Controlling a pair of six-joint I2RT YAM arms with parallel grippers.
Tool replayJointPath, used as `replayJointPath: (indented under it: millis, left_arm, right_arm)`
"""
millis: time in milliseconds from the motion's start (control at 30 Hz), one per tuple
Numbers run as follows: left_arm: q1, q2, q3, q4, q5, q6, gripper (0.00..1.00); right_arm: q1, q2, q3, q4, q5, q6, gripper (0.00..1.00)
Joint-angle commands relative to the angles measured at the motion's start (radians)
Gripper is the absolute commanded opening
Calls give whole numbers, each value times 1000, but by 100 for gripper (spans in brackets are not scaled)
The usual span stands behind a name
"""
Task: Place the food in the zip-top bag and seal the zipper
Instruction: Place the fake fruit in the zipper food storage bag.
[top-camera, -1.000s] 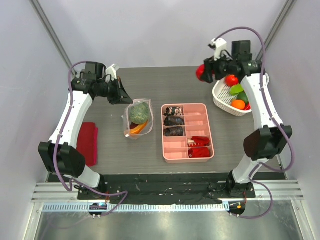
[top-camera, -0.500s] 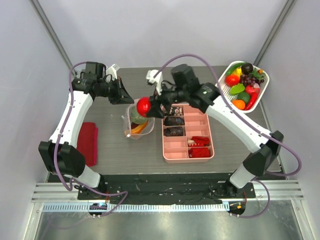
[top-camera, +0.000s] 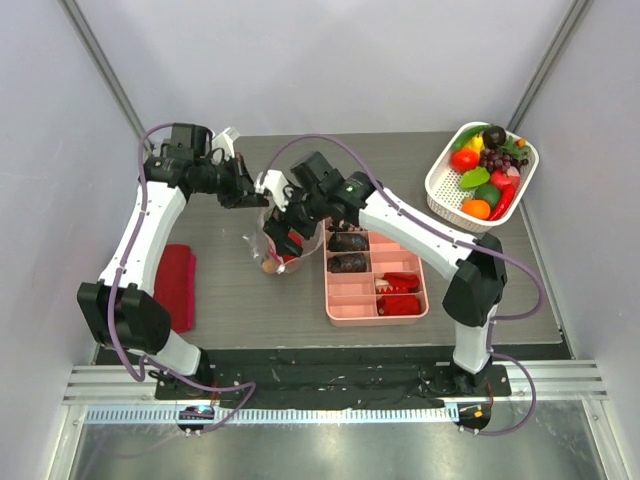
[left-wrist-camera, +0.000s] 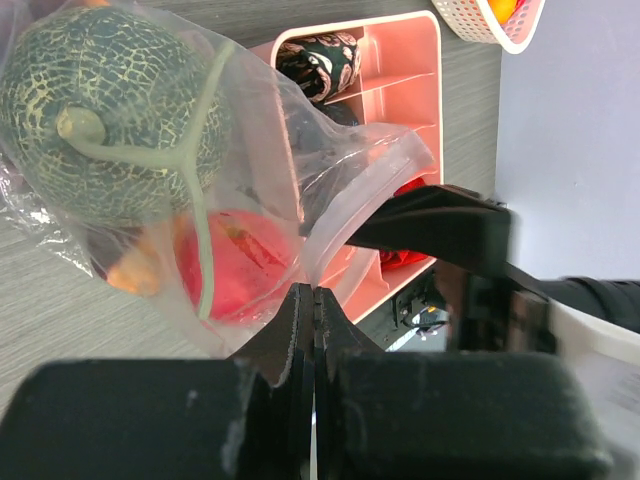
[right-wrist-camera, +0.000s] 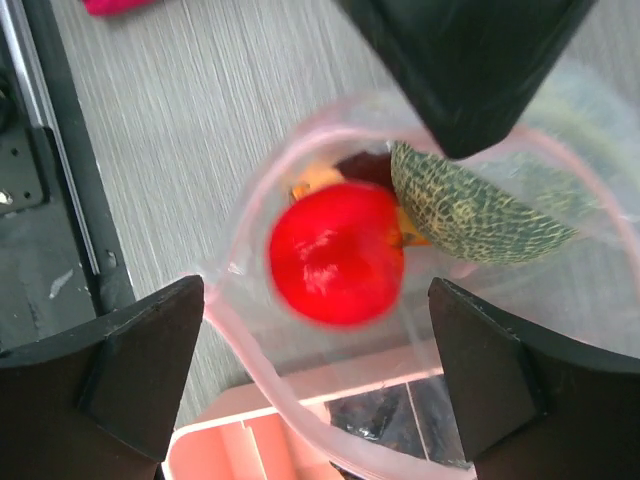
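Note:
The zip-top bag (top-camera: 262, 256) stands open left of the pink tray. My left gripper (left-wrist-camera: 313, 291) is shut on the bag's rim and holds the mouth up. The whitish zipper (left-wrist-camera: 360, 215) strip runs along that rim. Inside the bag lie food pieces: a green netted melon (left-wrist-camera: 100, 110), an orange piece (left-wrist-camera: 130, 272) and a red tomato (right-wrist-camera: 335, 265). My right gripper (right-wrist-camera: 320, 370) hangs open right over the bag's mouth, and the tomato lies loose below its fingers (right-wrist-camera: 140, 370), touching neither. From above, my right gripper (top-camera: 284, 240) covers most of the bag.
A pink compartment tray (top-camera: 327, 270) with dark lumps and red pieces sits just right of the bag. A white basket (top-camera: 440, 195) of more toy food stands at the back right. A red folded cloth (top-camera: 175, 285) lies at the left edge.
My right arm swung from the basket across to the bag carrying the red tomato, then opened and let it drop into the bag. The left gripper kept its hold.

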Motion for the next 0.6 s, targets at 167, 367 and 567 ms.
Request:
replayJointPath:
  millis: [167,367,567]
  left_arm:
    - [2,-9,-3,40,33,-11,0]
    - [2,-15,-9,48,36,-18,0]
    - [2,-23,-19,51,28,-15,0]
  right_arm:
    - [-102,-246,-7,6,-60,59,100]
    - [-517,-294,-73,-31,-166,154,98]
    - [-920,-220,-60,-201,-73,72,93]
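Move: The fruit basket the empty, open right hand heads back for lies about 42 cm to its right, 13 cm ahead and some 8 cm lower. The red fruit just let go is about 6 cm under the hand, 2 cm back and 1 cm to its right, with the melon 4 cm ahead at a similar depth. The pink divided box sits some 20 cm right and 6 cm back. From the left hand the basket lies about 46 cm right and 6 cm ahead. Upwards first, the right hand lifts out of the bag's mouth with its fingers still wide open. It then sweeps fast to the right, nearly 30 cm, and some 14 cm forward, past the far end of the pink box towards the fruit basket, turning about 40 degrees clockwise and dipping slightly at the end. The left hand stays put and keeps pinching the bag's rim. ##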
